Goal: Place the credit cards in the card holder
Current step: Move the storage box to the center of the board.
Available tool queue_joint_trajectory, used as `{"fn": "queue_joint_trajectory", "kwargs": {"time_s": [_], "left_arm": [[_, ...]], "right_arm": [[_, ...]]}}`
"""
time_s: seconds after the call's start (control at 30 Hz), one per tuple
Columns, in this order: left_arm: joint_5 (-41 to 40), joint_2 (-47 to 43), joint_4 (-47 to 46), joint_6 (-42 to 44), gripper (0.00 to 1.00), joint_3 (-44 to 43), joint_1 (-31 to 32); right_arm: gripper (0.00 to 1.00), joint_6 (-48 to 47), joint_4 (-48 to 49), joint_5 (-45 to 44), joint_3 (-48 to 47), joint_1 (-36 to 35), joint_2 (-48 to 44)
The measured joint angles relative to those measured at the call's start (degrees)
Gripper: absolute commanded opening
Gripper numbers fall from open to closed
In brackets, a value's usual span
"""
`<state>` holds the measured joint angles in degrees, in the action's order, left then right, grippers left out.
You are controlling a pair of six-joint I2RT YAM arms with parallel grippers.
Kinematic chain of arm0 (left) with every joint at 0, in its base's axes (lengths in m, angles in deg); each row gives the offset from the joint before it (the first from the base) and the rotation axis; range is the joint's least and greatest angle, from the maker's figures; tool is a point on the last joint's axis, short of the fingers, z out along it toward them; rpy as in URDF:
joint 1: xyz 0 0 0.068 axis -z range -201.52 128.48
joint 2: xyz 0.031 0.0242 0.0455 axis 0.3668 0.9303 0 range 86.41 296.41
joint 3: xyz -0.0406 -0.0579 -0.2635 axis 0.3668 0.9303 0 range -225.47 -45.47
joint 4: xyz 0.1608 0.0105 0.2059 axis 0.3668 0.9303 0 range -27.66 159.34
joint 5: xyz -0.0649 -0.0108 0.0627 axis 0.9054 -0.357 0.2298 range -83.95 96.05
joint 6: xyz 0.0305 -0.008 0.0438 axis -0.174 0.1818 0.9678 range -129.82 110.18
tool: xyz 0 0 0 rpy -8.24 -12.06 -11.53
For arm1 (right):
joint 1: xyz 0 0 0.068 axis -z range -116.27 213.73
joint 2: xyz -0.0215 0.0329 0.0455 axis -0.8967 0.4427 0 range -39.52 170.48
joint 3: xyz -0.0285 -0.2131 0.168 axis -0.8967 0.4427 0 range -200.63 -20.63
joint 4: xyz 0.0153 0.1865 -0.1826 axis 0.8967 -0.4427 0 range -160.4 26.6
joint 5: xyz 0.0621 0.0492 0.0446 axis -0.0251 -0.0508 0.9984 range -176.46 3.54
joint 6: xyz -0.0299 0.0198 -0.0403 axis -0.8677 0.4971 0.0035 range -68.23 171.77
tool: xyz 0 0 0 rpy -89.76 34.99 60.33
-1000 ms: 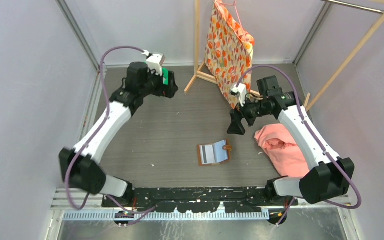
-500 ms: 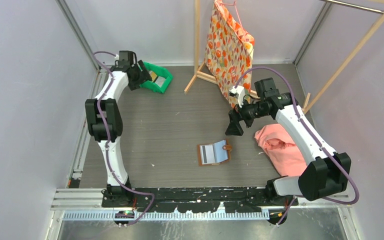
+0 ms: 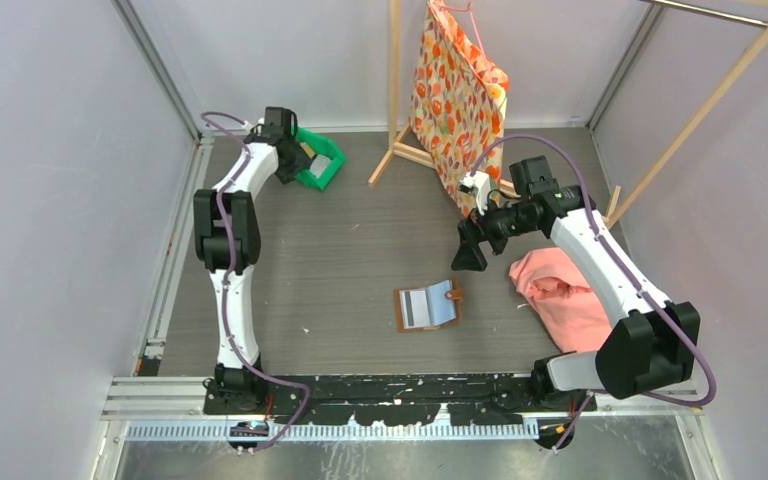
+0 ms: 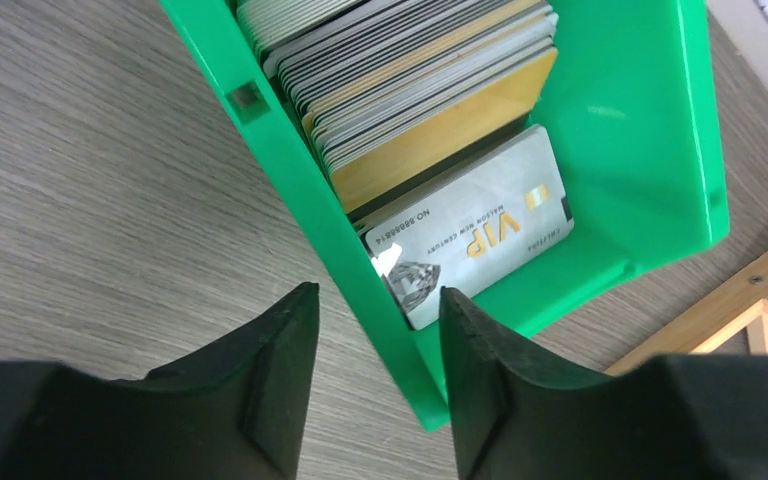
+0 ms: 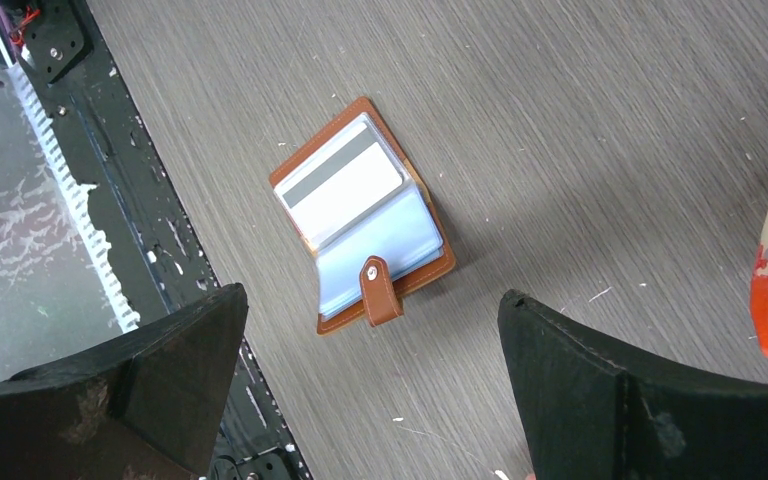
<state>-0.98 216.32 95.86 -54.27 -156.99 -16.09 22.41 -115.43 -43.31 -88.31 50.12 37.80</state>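
The credit cards (image 4: 410,90) stand packed in a row inside a green bin (image 4: 650,150), gold, grey and white. A grey VIP card (image 4: 480,225) leans at the front of the row. My left gripper (image 4: 373,310) hovers over the bin's near corner, open at a moderate gap. The bin's side wall runs between its fingers, with nothing gripped. In the top view this gripper (image 3: 295,165) is left of centre, toward the back. The card holder (image 3: 428,306) lies open mid-table, brown with blue lining. A white striped card (image 5: 345,185) shows in it. My right gripper (image 3: 470,255) hangs wide open above and right of it.
A pink cloth (image 3: 565,295) lies on the table under the right arm. A floral bag (image 3: 457,90) hangs on a wooden rack (image 3: 395,80) at the back. Another wooden rail (image 3: 700,110) slants at the right. Walls close in on both sides.
The left arm has stretched out and dropped to the green bin in the far-left corner, and its jaws have narrowed. The right arm has barely shifted.
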Motion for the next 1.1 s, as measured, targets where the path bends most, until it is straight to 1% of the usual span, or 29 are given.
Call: {"fn": "queue_joint_trajectory", "kwargs": {"time_s": [0.03,0.2,0.27,0.4,0.57,0.7,0.8,0.87,0.93,1.1], "left_arm": [[0.0,0.3,0.1,-0.2,0.39,0.0,-0.1],[0.2,0.3,0.1,-0.5,0.28,0.6,-0.2],[0.0,-0.8,-1.4,-0.6,0.23,2.8,-0.2],[-0.3,-6.2,-2.5,0.1,0.16,10.9,-0.4],[1.1,-14.7,-1.2,1.9,0.13,21.9,-0.3],[2.6,-22.8,2.1,4.1,0.12,30.1,-0.2],[4.5,-28.0,8.2,6.1,0.12,31.9,-0.2],[5.8,-30.7,10.3,7.3,0.11,32.3,0.0],[6.7,-34.5,10.4,7.8,0.11,35.2,0.9],[8.4,-45.6,11.3,7.4,0.12,48.1,5.6]], "right_arm": [[1.0,0.0,0.0,0.0,0.0,0.0,0.1],[1.0,0.0,0.0,0.0,0.2,0.1,0.2],[1.0,0.0,0.0,0.0,0.2,0.1,0.2],[1.0,-0.1,0.0,0.1,0.2,0.1,0.2],[1.0,-0.2,0.0,0.8,0.6,0.1,0.2],[1.0,-0.2,0.0,1.7,1.2,0.1,0.2],[1.0,-0.2,0.1,2.3,1.2,-0.2,0.2],[1.0,-0.2,0.2,2.5,1.3,-0.5,0.1],[1.0,-0.2,0.2,2.5,1.3,-1.0,0.0],[1.0,-0.4,0.2,2.5,1.4,-1.7,-0.2]]}}
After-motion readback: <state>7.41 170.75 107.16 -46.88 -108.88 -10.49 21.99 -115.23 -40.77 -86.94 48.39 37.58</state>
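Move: The storage box's middle is about 6 cm ahead of the left hand, 1 cm right and 4 cm below; its left wall stands between the open fingers. The rack foot is some 24 cm right and 6 cm ahead; the card holder lies roughly 35 cm back and 33 cm right. From the right hand the box is about 38 cm ahead, 40 cm left and 14 cm below. The left hand pinches the storage box's left wall and draws it back about 26 cm, rising slightly midway. ##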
